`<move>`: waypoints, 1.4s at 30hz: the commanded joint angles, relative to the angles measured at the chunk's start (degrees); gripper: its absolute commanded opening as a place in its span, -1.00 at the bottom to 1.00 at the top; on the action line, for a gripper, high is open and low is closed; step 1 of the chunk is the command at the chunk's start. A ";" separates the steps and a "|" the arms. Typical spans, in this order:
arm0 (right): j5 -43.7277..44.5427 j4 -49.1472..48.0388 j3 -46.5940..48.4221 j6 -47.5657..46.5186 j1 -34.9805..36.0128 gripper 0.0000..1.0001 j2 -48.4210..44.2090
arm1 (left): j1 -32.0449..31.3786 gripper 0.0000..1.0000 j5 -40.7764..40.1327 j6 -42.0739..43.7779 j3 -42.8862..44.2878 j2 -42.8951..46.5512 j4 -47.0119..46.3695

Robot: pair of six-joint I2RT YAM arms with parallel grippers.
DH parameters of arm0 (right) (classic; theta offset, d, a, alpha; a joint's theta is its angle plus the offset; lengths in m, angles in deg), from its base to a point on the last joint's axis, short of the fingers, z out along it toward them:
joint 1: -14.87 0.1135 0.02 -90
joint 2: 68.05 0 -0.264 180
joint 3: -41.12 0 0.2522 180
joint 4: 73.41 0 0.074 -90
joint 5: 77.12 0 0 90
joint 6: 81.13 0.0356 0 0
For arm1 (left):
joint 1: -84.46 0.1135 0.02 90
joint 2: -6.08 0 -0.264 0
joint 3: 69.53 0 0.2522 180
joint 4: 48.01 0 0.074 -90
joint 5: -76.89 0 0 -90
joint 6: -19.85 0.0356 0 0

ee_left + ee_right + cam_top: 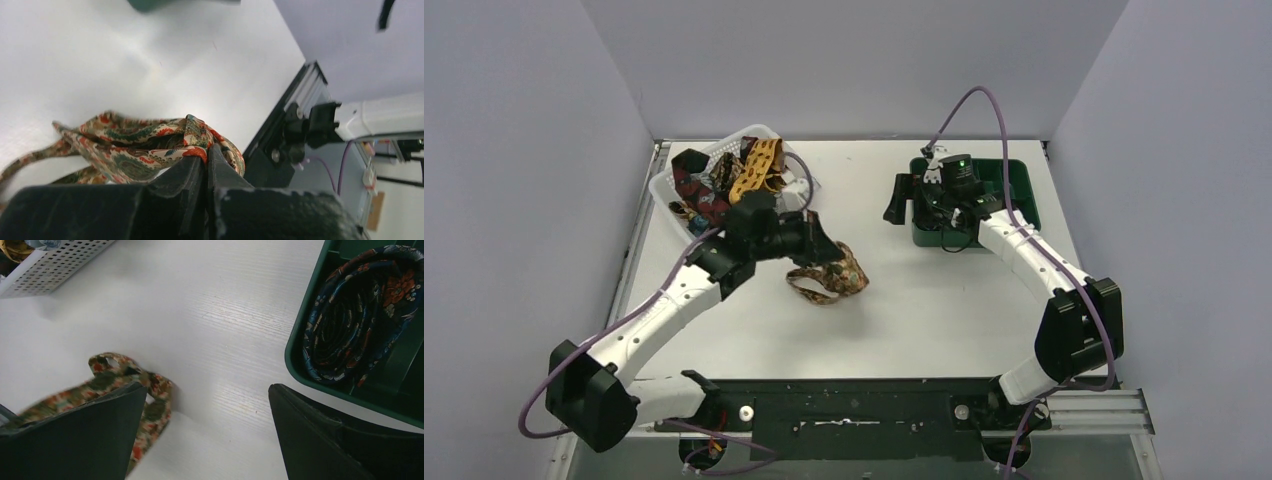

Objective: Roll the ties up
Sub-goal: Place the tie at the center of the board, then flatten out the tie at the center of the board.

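Observation:
A brown-orange multicolour tie (pixel 831 277) hangs above the white table, left of centre. My left gripper (pixel 818 240) is shut on one fold of it; in the left wrist view the jaws (pixel 206 151) pinch the red-and-green fabric (pixel 135 145). My right gripper (pixel 900 200) is open and empty, above the table by the left edge of the green tray (pixel 1022 185). The right wrist view shows its gap (pixel 207 410) over bare table, with the same tie (pixel 152 390) by its left finger. A dark blue coiled tie (pixel 357 315) lies in the tray.
A white perforated basket (pixel 667 183) at the back left holds a dark red tie (pixel 692 178) and a mustard yellow tie (pixel 760 165), among others. Grey walls enclose the table on three sides. The arms' black base rail (pixel 854 405) runs along the near edge.

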 commanded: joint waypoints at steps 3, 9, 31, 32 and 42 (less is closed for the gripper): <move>3.47 -0.38 -0.76 0.03 0.29 1.00 -2.15 | -12.16 -1.00 -6.88 -6.77 -10.76 -3.80 -17.31; 4.20 2.67 -2.73 -2.64 0.32 1.00 -3.19 | -17.55 0.17 -9.16 -7.99 -13.71 -8.23 -19.88; -1.63 -17.69 -19.30 -2.06 24.17 0.59 -6.82 | 6.13 0.74 -20.06 -11.87 -26.31 8.21 -2.00; -1.39 -18.16 -19.03 -1.98 25.38 0.58 -5.49 | 6.13 0.73 -20.28 -12.13 -26.46 7.72 -2.11; -1.32 -15.33 -10.49 -2.66 29.91 -0.01 6.90 | 6.57 0.68 -21.75 -13.55 -28.74 9.00 -2.43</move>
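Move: Below and nearer than the left hand, which still holds the tie, the board centre lies about 8 cm back, 3 cm right and 20 cm down. The white basket is some 19 cm ahead and 25 cm left of that hand. From the empty right hand the hanging tie is roughly 13 cm back, 13 cm left and 6 cm lower; the green tray's middle is 3 cm ahead and 17 cm right, its rolled tie 2 cm ahead and 8 cm right, both some 12 cm below. Sinking about 13 cm while drawing back and right, the left hand opens wide to let the tie go at the board centre, then lifts, swings some 16 cm left and lowers again, open, beside the tie's left end. The right hand draws back about 16 cm, then reaches left and down over the tie, turning some 30 degrees counter-clockwise, its fingers closing partway around a strand. ##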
